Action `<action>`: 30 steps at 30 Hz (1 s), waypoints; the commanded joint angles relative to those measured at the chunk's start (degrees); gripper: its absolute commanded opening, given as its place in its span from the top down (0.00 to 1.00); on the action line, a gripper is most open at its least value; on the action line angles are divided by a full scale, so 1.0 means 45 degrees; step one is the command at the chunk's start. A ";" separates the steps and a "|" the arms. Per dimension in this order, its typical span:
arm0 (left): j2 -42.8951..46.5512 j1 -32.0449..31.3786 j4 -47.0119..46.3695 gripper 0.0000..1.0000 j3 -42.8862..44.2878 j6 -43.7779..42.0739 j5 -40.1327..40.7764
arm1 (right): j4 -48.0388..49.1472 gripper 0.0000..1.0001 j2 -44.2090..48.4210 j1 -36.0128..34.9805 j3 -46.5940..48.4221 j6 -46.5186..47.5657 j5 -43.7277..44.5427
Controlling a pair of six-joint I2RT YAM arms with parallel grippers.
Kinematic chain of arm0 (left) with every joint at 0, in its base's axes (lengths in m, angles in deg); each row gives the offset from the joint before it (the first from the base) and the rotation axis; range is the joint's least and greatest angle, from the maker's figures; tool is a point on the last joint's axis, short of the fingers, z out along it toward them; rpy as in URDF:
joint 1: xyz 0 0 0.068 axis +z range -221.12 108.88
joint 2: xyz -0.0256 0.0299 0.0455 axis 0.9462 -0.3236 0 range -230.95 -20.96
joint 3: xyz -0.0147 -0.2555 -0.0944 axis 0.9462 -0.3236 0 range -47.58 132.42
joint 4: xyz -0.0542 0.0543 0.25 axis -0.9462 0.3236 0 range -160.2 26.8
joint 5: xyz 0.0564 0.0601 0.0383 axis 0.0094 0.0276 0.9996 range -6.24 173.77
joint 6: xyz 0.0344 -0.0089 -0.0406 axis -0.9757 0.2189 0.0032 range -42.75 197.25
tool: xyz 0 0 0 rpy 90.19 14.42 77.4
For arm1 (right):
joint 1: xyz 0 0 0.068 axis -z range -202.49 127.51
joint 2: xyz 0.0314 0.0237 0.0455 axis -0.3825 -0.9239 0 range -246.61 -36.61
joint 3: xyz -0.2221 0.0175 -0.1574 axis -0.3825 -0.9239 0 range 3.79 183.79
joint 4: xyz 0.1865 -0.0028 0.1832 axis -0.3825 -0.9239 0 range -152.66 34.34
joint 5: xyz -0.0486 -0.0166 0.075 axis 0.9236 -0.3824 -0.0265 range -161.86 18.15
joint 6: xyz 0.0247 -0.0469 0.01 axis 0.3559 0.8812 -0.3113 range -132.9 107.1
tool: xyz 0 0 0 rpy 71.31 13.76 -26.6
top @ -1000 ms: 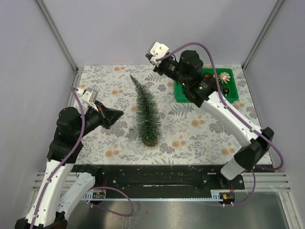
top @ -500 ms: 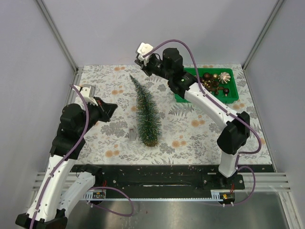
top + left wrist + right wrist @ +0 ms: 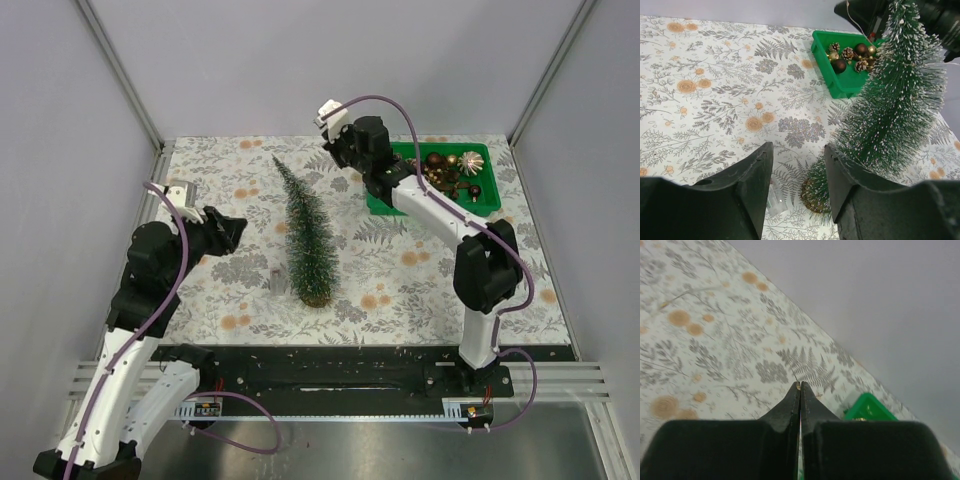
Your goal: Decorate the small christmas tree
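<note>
The small christmas tree (image 3: 308, 235) stands upright on its wooden base (image 3: 815, 192) in the middle of the floral table; I see no ornaments on it. My left gripper (image 3: 232, 230) hovers to its left, open and holding nothing. In the left wrist view its gripper (image 3: 797, 150) frames the base, apart from the tree. My right gripper (image 3: 338, 152) sits high at the back, between the treetop and the tray. In the right wrist view its gripper (image 3: 800, 385) is shut. A tiny tan speck shows at the tips, and I cannot make out what it is.
A green tray (image 3: 482, 202) holding several brown and gold baubles and pine cones (image 3: 450, 170) sits at the back right; its wall (image 3: 840, 89) and a corner (image 3: 867, 407) show in the wrist views. A small clear object (image 3: 275, 281) lies left of the tree's base.
My left gripper has opened and drawn back slightly to the left. The right arm swung left toward the treetop, then back right toward the tray, staying shut.
</note>
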State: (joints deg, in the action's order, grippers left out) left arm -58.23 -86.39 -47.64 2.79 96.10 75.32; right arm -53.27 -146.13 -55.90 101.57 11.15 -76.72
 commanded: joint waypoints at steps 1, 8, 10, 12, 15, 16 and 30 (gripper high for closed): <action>0.0334 0.0053 -0.0640 0.50 -0.0138 -0.0029 0.0159 | 0.0990 1.00 0.1249 0.0489 -0.1373 -0.0462 0.1977; 0.0549 0.0034 -0.0912 0.49 -0.0197 0.0225 -0.0992 | 0.1947 1.00 0.2713 0.0686 -0.3621 -0.0949 0.2135; 0.0530 0.0033 -0.1204 0.49 -0.0081 0.0264 -0.1770 | 0.2162 1.00 0.3027 0.0686 -0.3973 -0.1204 0.2523; 0.0491 0.0033 -0.1459 0.49 0.0172 0.0341 -0.2474 | 0.2144 1.00 0.3164 0.0666 -0.4091 -0.1205 0.3070; 0.0413 0.0034 -0.1889 0.49 0.0563 0.0478 -0.3491 | 0.1871 1.00 0.3028 0.0627 -0.4072 -0.0854 0.4668; 0.0393 0.0033 -0.2064 0.49 0.0642 0.0517 -0.3803 | 0.1716 1.00 0.2912 0.0627 -0.4053 -0.0737 0.5351; 0.0588 0.0033 -0.2437 0.51 0.0369 0.0518 -0.4353 | -0.3593 1.00 0.7673 -0.1165 -0.7761 -0.4796 0.9185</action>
State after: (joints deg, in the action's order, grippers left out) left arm -56.26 -86.39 -54.43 3.82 97.54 57.83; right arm -60.65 -120.31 -54.48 67.87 -2.77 -40.54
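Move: The right hand, holding the thin string in shut fingers, is beyond the christmas tree. The tree's middle lies about 24 cm back, 7 cm to the left and 12 cm below. The green tray's middle is roughly 30 cm to the right, 6 cm ahead and 28 cm below; the clear tube lies some 24 cm back, 13 cm left and 29 cm down. From the open left hand the tree is about 11 cm right, 2 cm ahead and 13 cm lower. Still pinching the thin string, the right hand swings from behind the tree round its far right side, about 19 cm to the right, then also 9 cm back. It dips, bobs up and dips again to end some 7 cm lower, turning 40 degrees clockwise. The left hand, staying half open, backs off, rises and shifts right about 4 cm each way, turning clockwise. ##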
